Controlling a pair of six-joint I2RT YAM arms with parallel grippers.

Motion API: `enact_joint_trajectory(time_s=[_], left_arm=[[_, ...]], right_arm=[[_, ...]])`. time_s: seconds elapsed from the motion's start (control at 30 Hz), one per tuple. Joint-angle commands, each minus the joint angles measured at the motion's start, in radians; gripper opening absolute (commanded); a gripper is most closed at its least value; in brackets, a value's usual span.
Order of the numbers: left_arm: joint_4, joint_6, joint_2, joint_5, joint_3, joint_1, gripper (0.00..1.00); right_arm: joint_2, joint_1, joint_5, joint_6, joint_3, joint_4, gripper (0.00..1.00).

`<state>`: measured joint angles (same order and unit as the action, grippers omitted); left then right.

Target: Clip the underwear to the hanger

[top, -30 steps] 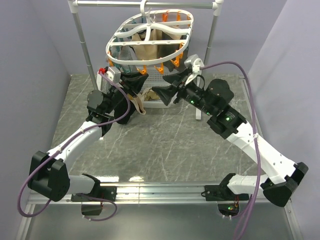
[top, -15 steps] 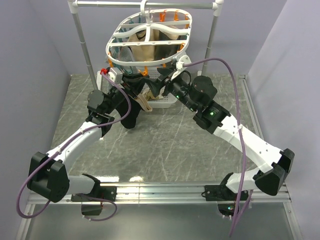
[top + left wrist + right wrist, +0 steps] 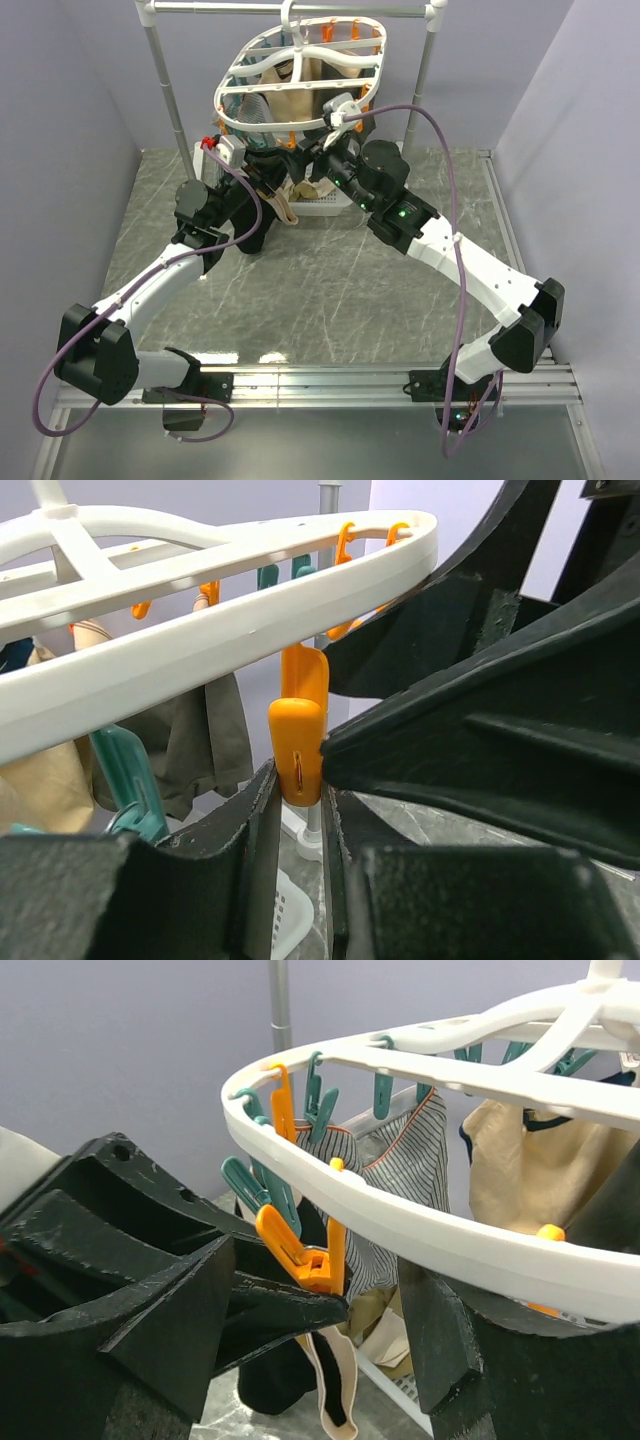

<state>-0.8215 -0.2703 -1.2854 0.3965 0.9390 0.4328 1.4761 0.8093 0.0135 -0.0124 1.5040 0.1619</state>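
The white oval hanger hangs from the rail, and its front rim crosses both wrist views. An orange clothespin dangles from that rim. My left gripper reaches up under the pin, shut on it, and the underwear's black cloth and beige waistband hang below its fingertips. The pin's lower end sits in the narrow gap between the left fingers. My right gripper is open, its fingers standing on either side of the pin, close against the left gripper.
A white perforated basket stands on the table under the hanger. A grey metal rail stand carries the hanger. Beige garments, a striped cloth and teal pins hang from the frame.
My right arm has swung left and up from the basket's right side to the hanger's front rim, beside the left gripper. The hanger has shifted slightly. The left arm has barely moved.
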Motion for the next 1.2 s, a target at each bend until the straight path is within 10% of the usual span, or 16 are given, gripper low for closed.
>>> enact_joint_trajectory(time_s=[0.0,0.27,0.5,0.77,1.17], left_arm=[[-0.013,0.017,0.031,0.039,0.037,0.007,0.17],[-0.001,0.016,0.029,0.053,0.032,0.009,0.17],[0.027,0.022,0.044,0.071,0.027,0.009,0.26],[0.172,0.134,0.122,0.099,0.020,0.009,0.49],[1.092,0.928,0.356,0.314,0.061,0.009,0.69]], right_arm=[[0.012,0.004,0.029,0.000,0.073,0.024,0.73],[0.053,0.004,0.086,0.006,0.116,-0.001,0.66],[0.062,0.004,0.068,0.043,0.137,-0.035,0.19],[0.046,0.002,0.066,0.069,0.125,-0.048,0.00],[0.052,0.002,0.109,0.075,0.125,-0.088,0.00]])
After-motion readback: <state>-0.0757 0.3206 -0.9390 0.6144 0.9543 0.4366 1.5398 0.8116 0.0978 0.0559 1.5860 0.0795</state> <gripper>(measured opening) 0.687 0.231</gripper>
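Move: The orange clip on the hanger's near rim is already pinched by the left fingers, and lies about 2 cm ahead of the open right hand, 1 cm to its left and 1 cm below. From the right hand, a pair of teal clips hangs some 8 cm left and 4 cm ahead, and the next orange clip about 6 cm right and 3 cm ahead. The underwear's loose waistband hangs some 12 cm below the left hand, about 6 cm to its left and 1 cm back. Easing forward about 1.5 cm around the orange clip, the right hand shuts its fingers on it beside the left fingertips and keeps it pinched. Only then does the left hand open wide, come free of the clip and speed away, back about 8 cm and some 4 cm down, slightly left, its wrist rolling so the fingers tip down about 30 degrees to nearly level. ##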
